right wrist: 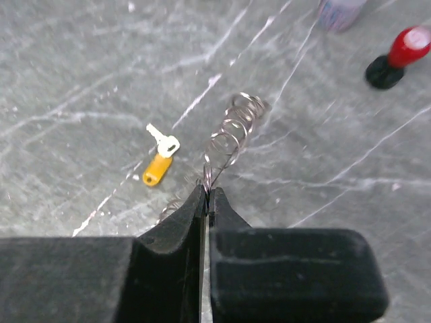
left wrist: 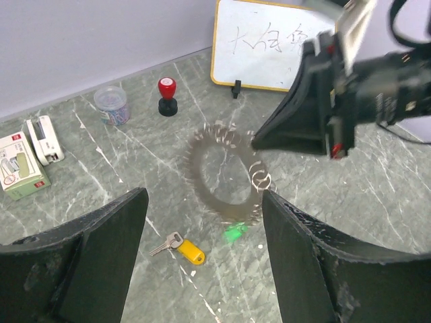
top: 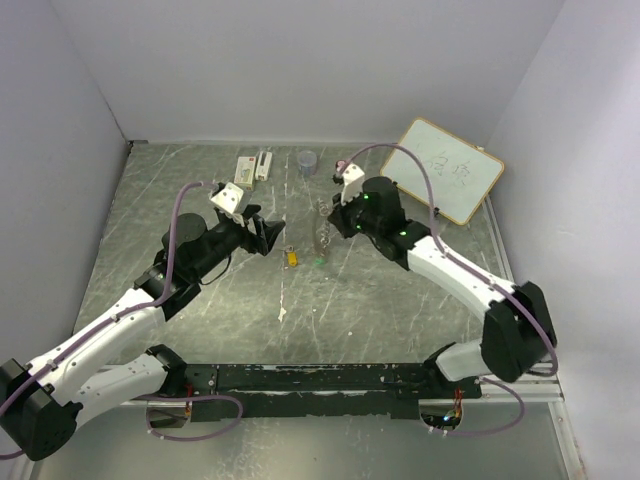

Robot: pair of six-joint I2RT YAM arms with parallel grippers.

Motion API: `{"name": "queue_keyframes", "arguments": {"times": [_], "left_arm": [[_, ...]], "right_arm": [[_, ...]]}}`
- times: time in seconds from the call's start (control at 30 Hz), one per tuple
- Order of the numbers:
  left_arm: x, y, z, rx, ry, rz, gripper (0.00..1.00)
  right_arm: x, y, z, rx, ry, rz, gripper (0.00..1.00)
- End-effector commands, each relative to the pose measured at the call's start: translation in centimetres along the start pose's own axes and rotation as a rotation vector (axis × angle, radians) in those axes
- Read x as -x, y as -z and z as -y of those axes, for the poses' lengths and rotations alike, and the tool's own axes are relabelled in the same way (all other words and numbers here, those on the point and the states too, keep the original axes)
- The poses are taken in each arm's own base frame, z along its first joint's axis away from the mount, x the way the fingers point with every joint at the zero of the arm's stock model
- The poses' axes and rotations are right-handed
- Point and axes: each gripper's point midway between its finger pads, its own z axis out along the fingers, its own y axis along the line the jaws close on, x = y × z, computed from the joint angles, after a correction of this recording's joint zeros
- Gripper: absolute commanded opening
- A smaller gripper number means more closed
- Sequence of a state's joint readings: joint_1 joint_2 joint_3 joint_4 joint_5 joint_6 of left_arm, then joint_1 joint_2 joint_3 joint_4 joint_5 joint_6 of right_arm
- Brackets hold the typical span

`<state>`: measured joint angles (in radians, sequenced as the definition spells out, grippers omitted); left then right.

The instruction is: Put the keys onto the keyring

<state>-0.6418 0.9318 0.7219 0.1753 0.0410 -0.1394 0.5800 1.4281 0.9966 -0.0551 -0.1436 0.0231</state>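
Observation:
My right gripper [right wrist: 207, 195] is shut on the rim of the keyring [right wrist: 229, 138], a ring of thin silvery coiled wire. It holds the keyring [left wrist: 225, 178] tilted up off the table, where it looks blurred. The yellow-headed key [left wrist: 183, 249] lies flat on the table, left of the ring. A green key [left wrist: 234, 233] shows as a blur at the ring's lower edge; I cannot tell if it hangs there or lies on the table. My left gripper [left wrist: 202, 198] hangs open above the yellow key [top: 291, 257], holding nothing.
A whiteboard [top: 442, 170] leans at the back right. A red-capped black knob [left wrist: 166, 96], a round cup of clips [left wrist: 111, 104], a white stapler [left wrist: 40, 138] and a small box [left wrist: 20, 165] stand along the far side. Walls enclose the table.

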Motion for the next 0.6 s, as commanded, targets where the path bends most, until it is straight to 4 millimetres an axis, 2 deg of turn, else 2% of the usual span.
{"name": "queue_keyframes", "arguments": {"times": [0.0, 0.13, 0.33, 0.57], "left_arm": [[0.8, -0.1, 0.6, -0.039, 0.008, 0.034, 0.79], [1.5, 0.2, 1.2, -0.075, 0.000, 0.057, 0.79], [3.1, 0.6, 2.1, -0.118, -0.012, 0.112, 0.79], [4.2, 0.7, 3.0, -0.172, -0.014, 0.156, 0.79]], "right_arm": [[3.9, 2.4, 0.2, 0.043, 0.068, 0.160, 0.00], [6.6, 5.2, -0.8, 0.099, 0.112, 0.288, 0.00], [9.7, 8.6, -2.5, 0.185, 0.156, 0.420, 0.00], [12.9, 11.9, -4.2, 0.250, 0.187, 0.521, 0.00]]}}
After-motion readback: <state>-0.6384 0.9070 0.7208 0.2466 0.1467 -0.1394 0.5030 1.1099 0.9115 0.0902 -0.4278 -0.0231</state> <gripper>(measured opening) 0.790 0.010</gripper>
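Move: Some 14 cm to the left, 6 cm back and 11 cm above the right hand, which already holds the wire keyring clear of the table, waits the open left gripper. The yellow-tagged key lies about 11 cm left, 1 cm ahead and 17 cm below the right hand; the red stamp is some 24 cm ahead, 2 cm right and 15 cm down. From the left hand, the keyring's middle is about 11 cm right, 6 cm ahead and 16 cm lower. Keeping its shut fingertips pinched on the keyring's coil, the right hand climbs quickly, about 12 cm, easing back some 4 cm towards the left gripper's height as its fingers tip up and swing counter-clockwise, some 25 degrees in all. The left hand, open and touching nothing, rises about 3 cm, drawing slightly back and right. ##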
